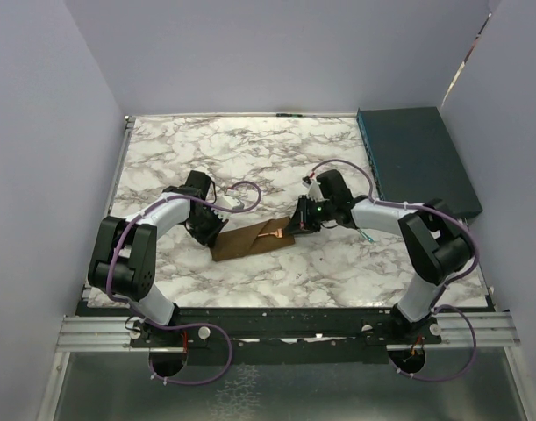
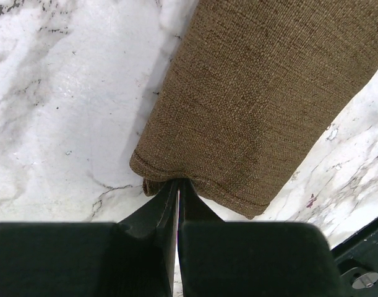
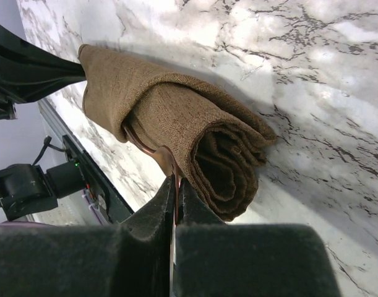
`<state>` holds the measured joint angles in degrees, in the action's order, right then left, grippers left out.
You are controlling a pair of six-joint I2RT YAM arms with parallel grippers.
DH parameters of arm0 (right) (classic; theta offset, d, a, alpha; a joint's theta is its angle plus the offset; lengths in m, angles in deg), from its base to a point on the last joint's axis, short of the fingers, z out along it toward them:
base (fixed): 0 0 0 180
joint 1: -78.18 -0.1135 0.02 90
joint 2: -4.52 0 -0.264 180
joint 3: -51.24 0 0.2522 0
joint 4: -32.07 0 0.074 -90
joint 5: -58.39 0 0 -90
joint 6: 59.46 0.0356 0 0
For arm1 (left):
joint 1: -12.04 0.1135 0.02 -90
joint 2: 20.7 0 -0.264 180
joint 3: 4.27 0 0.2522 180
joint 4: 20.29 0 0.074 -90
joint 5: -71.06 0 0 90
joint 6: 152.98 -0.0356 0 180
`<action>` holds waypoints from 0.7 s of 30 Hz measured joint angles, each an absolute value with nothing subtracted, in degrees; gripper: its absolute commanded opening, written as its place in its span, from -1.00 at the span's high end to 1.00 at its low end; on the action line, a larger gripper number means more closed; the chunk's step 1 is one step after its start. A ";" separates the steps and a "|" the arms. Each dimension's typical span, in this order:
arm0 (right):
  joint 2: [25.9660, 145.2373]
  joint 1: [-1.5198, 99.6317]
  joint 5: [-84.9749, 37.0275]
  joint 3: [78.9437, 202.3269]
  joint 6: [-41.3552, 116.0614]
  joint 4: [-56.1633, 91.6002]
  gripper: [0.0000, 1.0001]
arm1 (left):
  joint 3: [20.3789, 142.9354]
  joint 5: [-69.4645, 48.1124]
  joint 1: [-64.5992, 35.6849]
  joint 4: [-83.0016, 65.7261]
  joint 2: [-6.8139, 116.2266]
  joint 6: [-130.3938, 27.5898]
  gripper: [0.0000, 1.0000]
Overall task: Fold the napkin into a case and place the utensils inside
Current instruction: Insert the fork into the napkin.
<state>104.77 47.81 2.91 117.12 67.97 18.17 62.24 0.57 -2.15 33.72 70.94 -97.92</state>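
Note:
The brown napkin (image 1: 250, 241) lies mid-table, folded into a narrow oblong case (image 3: 176, 111) whose rolled, layered end faces the right wrist camera. My left gripper (image 2: 177, 181) is shut, its tips pinching the hem at the case's left end (image 2: 250, 105); its dark finger (image 3: 40, 71) meets the far end in the right wrist view. My right gripper (image 3: 176, 183) is shut on the thin copper fork (image 3: 148, 145), which runs along the near side of the case and slips under a fold. From above, a short copper length of the fork (image 1: 272, 234) shows just left of the right gripper (image 1: 294, 228).
A dark teal flat box (image 1: 417, 158) sits at the back right, beside the right arm. A thin greenish item (image 1: 366, 236) lies on the marble top (image 1: 206, 149) under the right forearm. Pale walls close in the left, back and right sides.

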 measured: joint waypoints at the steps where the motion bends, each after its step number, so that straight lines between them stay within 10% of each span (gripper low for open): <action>1: 104.94 47.62 2.91 117.25 67.99 18.22 0.99 | 62.24 0.57 -2.15 33.72 70.94 -97.83 0.93; 21: 109.66 44.34 1.82 121.21 67.88 19.83 0.37 | 62.52 0.57 -2.28 33.80 71.37 -97.00 0.96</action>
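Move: My right fingers are shut on the fork's head end, its handle already in the napkin. The pocket mouth lies about 6 cm to their left, level front to back and 3 cm lower; the napkin's open right end is just under them, about 1 cm farther out. The napkin's left end, in my left fingers, is some 16 cm left and 2 cm back. From my left hand, the pocket mouth is about 10 cm right and 2 cm forward. I open my right fingers about a quarter of the way and let go of the fork, while that hand travels nearly 3 cm left along its head towards the pocket mouth, rising slightly and then dipping to just under 1 cm below its start. My left hand stays put, still pinching the napkin's left end. ##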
